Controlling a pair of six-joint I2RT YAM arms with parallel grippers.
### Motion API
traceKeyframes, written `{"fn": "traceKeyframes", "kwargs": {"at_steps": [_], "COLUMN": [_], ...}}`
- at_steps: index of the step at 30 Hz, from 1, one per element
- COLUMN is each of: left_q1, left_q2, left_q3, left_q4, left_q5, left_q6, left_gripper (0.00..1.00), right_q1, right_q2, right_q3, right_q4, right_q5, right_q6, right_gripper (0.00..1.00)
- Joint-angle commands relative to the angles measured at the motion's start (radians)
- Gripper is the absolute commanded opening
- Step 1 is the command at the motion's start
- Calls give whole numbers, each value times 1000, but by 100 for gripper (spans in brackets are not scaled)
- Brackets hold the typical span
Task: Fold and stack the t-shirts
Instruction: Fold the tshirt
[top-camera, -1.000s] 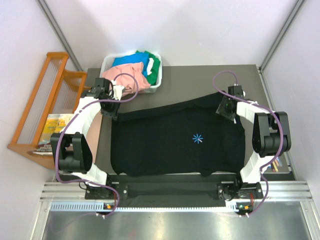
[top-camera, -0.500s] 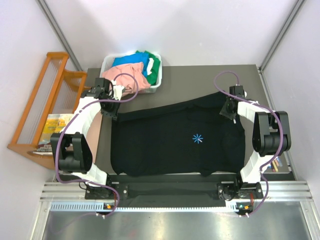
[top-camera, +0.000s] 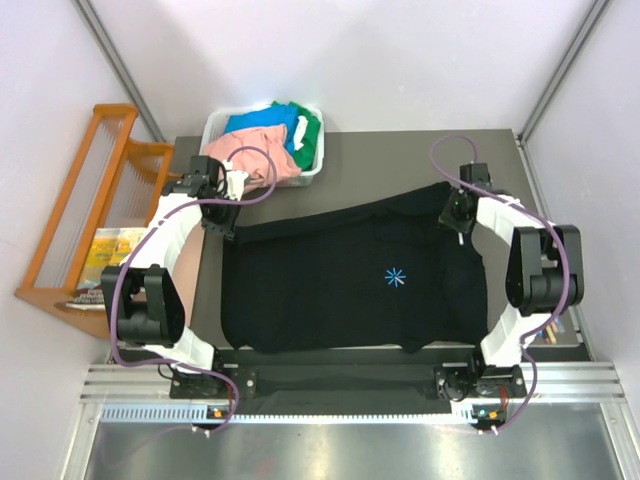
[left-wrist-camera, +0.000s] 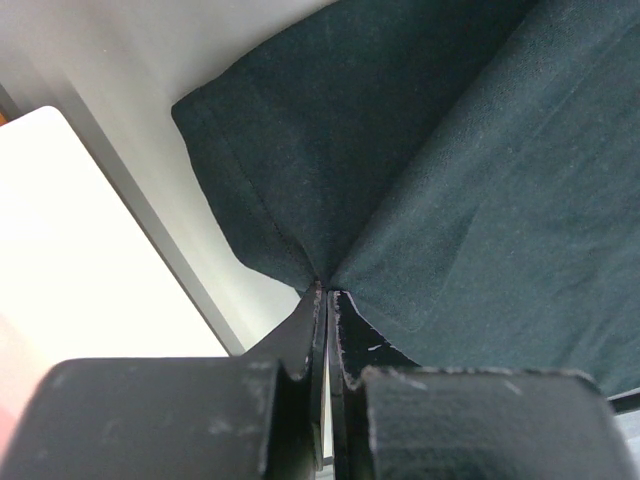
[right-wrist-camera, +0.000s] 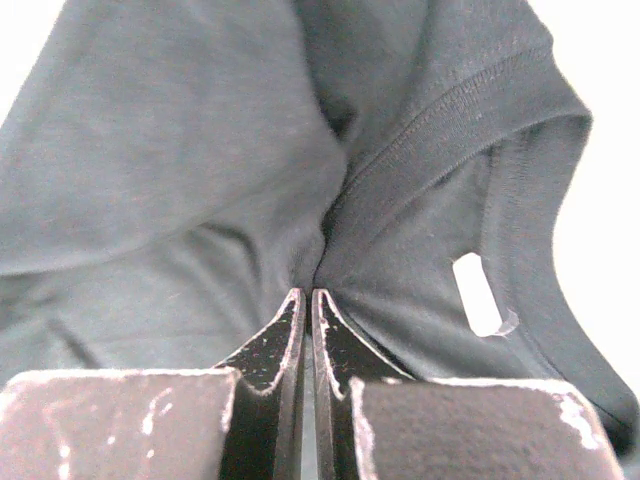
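A large black t-shirt (top-camera: 340, 290) with a small light-blue starburst mark (top-camera: 396, 277) lies spread over the dark table. My left gripper (top-camera: 226, 222) is shut on its far left corner; in the left wrist view the cloth (left-wrist-camera: 420, 170) puckers into the gripper (left-wrist-camera: 326, 292). My right gripper (top-camera: 453, 212) is shut on the far right part, by the collar (right-wrist-camera: 470, 130) with its white label (right-wrist-camera: 478, 292); folds gather at that gripper (right-wrist-camera: 307, 292). Salmon-pink (top-camera: 262, 150), blue (top-camera: 255, 121) and green (top-camera: 312, 130) shirts lie heaped in the white bin (top-camera: 300, 176).
A wooden rack (top-camera: 95, 195) stands left of the table, with a yellow packet (top-camera: 112, 247) beneath it. White walls close in at the back and sides. The table's far edge (top-camera: 420, 135) runs behind the shirt, with bare dark tabletop (top-camera: 400, 165) to the right of the bin.
My right gripper has closed on the black shirt near the collar and moved slightly toward the far edge, pulling that part of the cloth up. The left arm has held still.
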Motion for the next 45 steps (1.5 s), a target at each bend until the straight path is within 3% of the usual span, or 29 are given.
{"fn": "traceKeyframes", "kwargs": {"at_steps": [1, 9, 11, 13, 15, 19, 28, 33, 41, 43, 44, 45], "left_q1": [-3, -2, -2, -2, -2, -2, -3, -3, -3, -3, -3, -3], "left_q2": [-53, -70, -75, -79, -79, -78, -66, -62, -61, -61, -59, -58], "left_q3": [7, -7, -13, -16, -18, -16, -15, -18, -18, -21, -22, -21], "left_q4": [23, 22, 24, 25, 25, 25, 33, 34, 33, 33, 33, 34], "left_q5": [-2, -16, -24, -27, -27, -25, -13, -8, -5, -4, -4, -1], "left_q6": [7, 16, 22, 25, 27, 28, 21, 15, 12, 10, 7, 8], "left_gripper": [0, 0, 0, 0, 0, 0, 0, 0, 0, 0, 0, 0], "right_q1": [9, 7, 7, 9, 7, 9, 12, 13, 15, 15, 15, 15], "right_q2": [-119, -106, -81, -61, -35, -17, -70, -66, -69, -73, -73, -70], "right_q3": [74, 115, 108, 96, 70, 24, -76, -75, -36, -21, -13, -1], "right_q4": [-31, -51, -47, -44, -35, -14, 9, 15, 8, 8, 5, -4], "right_q5": [-24, -3, -13, -21, -27, -39, -41, -56, -82, -90, -90, -79], "right_q6": [7, 8, 7, 7, 9, 3, -9, -9, -8, -15, -17, -17], "right_gripper": [1, 4, 16, 17, 34, 41, 39, 27, 21, 27, 43, 51]}}
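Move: Just below the right hand, which already pinches the t-shirt at its collar end, the rumpled collar fold that it goes back down to lies about 3 cm back, 1 cm left and 2 cm lower. The white neck tag is some 4 cm right of the hand and 3 cm back; the blue star print about 12 cm left and 13 cm back. From the left hand, still holding its corner, that fold is roughly 52 cm right, level fore and aft, some 9 cm lower. Lifting the pinched cloth about 5 cm with a slight forward lean, the right hand opens its fingers to let go, then sinks some 7 cm while drawing back about 4 cm onto the collar fold. There the fingers narrow partway and widen again, ending open around the bunched cloth without a grip. The left hand keeps its corner pinched, rising barely a centimetre. ##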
